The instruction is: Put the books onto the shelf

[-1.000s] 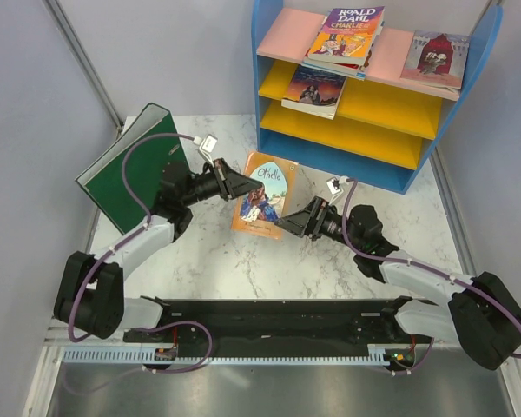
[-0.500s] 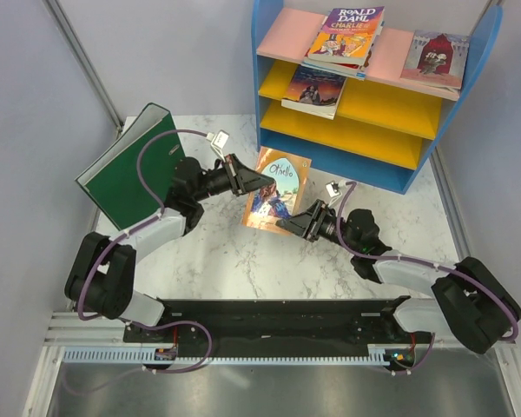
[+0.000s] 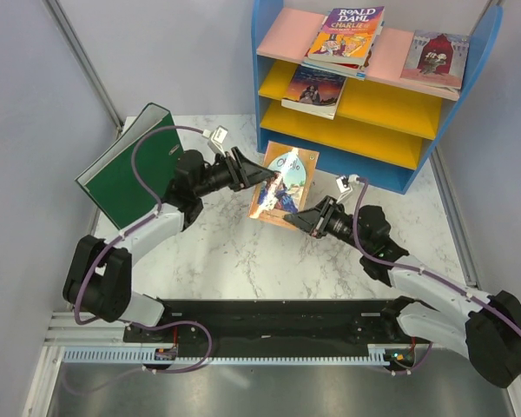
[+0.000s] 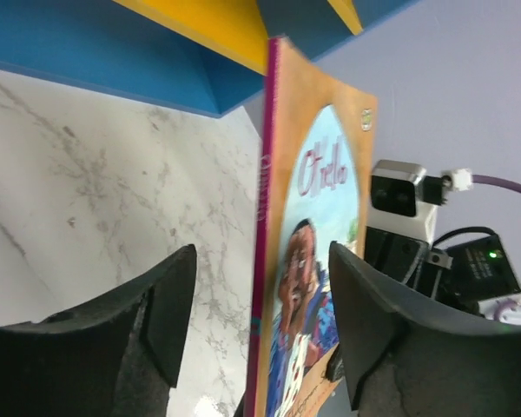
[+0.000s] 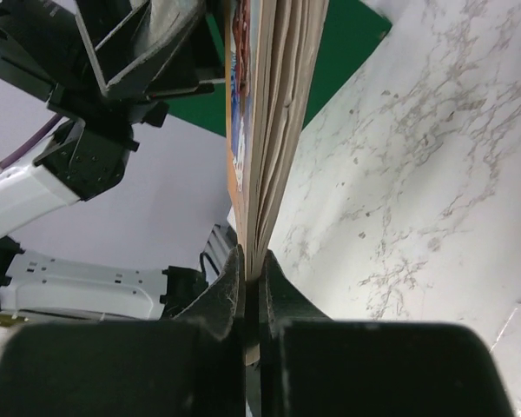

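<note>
An orange Othello book (image 3: 285,182) stands tilted above the table in front of the shelf (image 3: 391,178). My right gripper (image 3: 306,221) is shut on its lower edge, and the right wrist view shows the pages (image 5: 269,130) pinched between the fingers (image 5: 230,287). My left gripper (image 3: 262,170) is open at the book's left edge. In the left wrist view the book (image 4: 313,226) stands between the spread fingers (image 4: 161,313), which are clear of both covers. A Roald Dahl book (image 3: 347,35) and a pinkish book (image 3: 436,56) lie on the pink top board. A dark blue book (image 3: 314,89) lies on the upper yellow board.
A big green ring binder (image 3: 130,169) leans at the left, beside the left arm. The shelf's blue bottom board (image 4: 95,52) is just beyond the held book. The marble table (image 3: 234,261) stretches in front of the arms, with grey walls on both sides.
The left gripper has opened and let go of the book. The right gripper has shut on the book's lower edge. The book has shifted up and right toward the shelf.
</note>
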You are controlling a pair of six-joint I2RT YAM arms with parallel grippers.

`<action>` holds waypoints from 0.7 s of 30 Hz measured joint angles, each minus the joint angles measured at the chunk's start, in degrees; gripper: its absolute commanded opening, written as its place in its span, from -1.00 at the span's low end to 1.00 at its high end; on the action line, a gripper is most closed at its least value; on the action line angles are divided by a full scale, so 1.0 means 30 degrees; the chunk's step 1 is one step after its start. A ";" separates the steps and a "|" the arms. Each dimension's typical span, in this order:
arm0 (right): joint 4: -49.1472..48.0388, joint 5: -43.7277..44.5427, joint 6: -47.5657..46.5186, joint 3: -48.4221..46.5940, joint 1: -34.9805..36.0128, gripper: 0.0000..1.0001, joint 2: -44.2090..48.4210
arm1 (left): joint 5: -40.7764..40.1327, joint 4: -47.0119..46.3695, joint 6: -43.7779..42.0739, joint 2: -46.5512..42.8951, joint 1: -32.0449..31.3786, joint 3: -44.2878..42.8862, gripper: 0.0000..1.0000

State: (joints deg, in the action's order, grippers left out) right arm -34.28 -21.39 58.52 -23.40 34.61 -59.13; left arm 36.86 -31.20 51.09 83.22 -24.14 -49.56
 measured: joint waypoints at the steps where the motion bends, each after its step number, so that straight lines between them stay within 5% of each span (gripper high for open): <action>1: 0.0605 0.0248 -0.0291 -0.0321 -0.0015 -1.00 0.0168 | -0.0364 0.0641 -0.0372 -0.0153 0.0029 -0.0153 0.46; 21: 0.6324 -0.0605 -0.4546 -0.8539 -0.1515 -1.00 -0.4357 | -0.6615 0.9712 -0.4656 -1.0528 0.0146 0.5829 0.67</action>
State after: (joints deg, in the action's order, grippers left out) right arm -15.31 -23.20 44.88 -49.01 30.06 -72.20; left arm 17.02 -2.07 37.12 51.64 -23.70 -32.08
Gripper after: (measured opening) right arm 0.035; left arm 0.832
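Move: My right hand grips Othello low on its near side, the cover's middle some 7 cm ahead, 2 left and 3 higher. The front of the yellow shelves, about their middle, is roughly 24 cm ahead and 14 right, near hand height; Jane Eyre is about 27 ahead and 6 right, 4 higher. Othello's middle lies about 5 cm right of my left hand and 2 back, level with its already parted fingers. Keeping my right fingers pinched on Othello, I lift it some 5 cm, then carry it about 8 cm forward towards the yellow shelves, rolling the wrist roughly 10 degrees. My left hand comes free of the book: its fingers open wider while it goes about 9 cm left, 6 back and 6 down, tips dipping and turning counter-clockwise. ##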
